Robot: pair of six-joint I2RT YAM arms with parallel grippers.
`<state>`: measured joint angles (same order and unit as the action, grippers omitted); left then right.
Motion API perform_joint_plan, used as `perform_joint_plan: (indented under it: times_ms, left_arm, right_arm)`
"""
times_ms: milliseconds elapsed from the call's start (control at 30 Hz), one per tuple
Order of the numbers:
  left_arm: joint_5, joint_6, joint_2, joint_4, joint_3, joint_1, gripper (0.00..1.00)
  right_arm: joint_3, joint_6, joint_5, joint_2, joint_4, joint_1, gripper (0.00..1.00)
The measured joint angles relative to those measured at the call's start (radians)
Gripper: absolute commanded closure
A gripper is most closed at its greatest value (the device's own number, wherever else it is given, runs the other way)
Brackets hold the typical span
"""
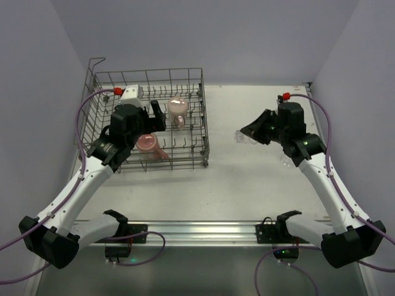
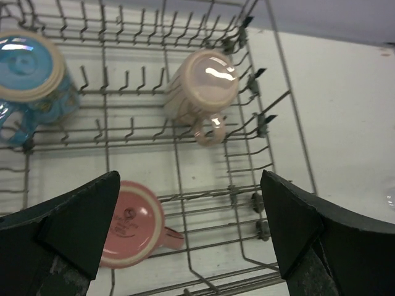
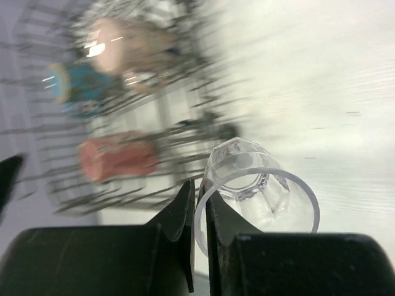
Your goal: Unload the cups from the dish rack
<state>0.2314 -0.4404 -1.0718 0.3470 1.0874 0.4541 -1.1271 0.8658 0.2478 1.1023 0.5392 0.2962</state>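
The dish rack (image 1: 205, 132) is a grey wire basket at the back left. In it a pale pink-cream mug (image 2: 203, 86) and a pink-red mug (image 2: 129, 225) rest base up, also seen from above as pale mug (image 1: 178, 106) and red mug (image 1: 148, 143). My left gripper (image 2: 191, 228) hangs open over the rack, with the red mug beside its left finger. To the right of the rack, above the table, my right gripper (image 3: 200, 203) is shut on the rim of a clear glass tumbler (image 3: 259, 185), one finger inside it and one outside.
A blue cup (image 2: 28, 74) with a cream rim sits base up in the rack's left part; the left arm hides it in the top view. Rows of upright prongs (image 2: 129, 80) stand between the cups. The right wrist view is motion-blurred.
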Motion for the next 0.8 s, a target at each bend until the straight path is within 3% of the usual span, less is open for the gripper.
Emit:
perform_joint_plan:
  times_ms: [167,333,600,800]
  left_arm:
    - [0.13,-0.019,-0.041,0.121,0.009,0.0,0.0]
    - [0.182,-0.032,-0.043,0.167,0.018,0.0,0.0]
    - [0.195,-0.038,-0.043,0.198,0.04,0.0,0.0]
    - [0.221,-0.037,-0.037,0.223,0.041,-0.002,0.0]
  right_arm:
    - [-0.004,-0.119,-0.314,0.039,0.165,-0.006,1.0]
    - [0.025,-0.167,-0.508,0.16,0.216,-0.013,1.0]
    - [0.033,-0.194,-0.618,0.415,0.212,-0.029,1.0]
    - [0.008,-0.208,-0.632,0.512,0.205,-0.044,1.0]
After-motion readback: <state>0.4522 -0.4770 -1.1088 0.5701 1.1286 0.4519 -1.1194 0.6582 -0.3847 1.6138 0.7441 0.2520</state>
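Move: The clear glass pinched in the right fingers is bound for bare table about 13 cm to the hand's right, 2 cm ahead and some 30 cm down. The first glass stands about 20 cm right and 1 cm ahead; the rack's near right corner is about 13 cm left, 3 cm back. The red cup lies about 4 cm left of the open left hand, 2 cm ahead, 25 cm below; beyond it, from that hand, the pale pink mug is 15 cm ahead, 7 right, the blue mug 14 ahead, 13 left. The clear glass, still pinched by its rim, is carried right and down towards the table beside the first glass: about 13 cm sideways, mostly early, and some 20 cm down, slowing near the end, while the right wrist swings its fingers to point steeply down. The left hand, wide open, shifts about 5 cm left and 3 or 4 cm down towards the red cup, then almost halts above the cup, tipped slightly further down. ##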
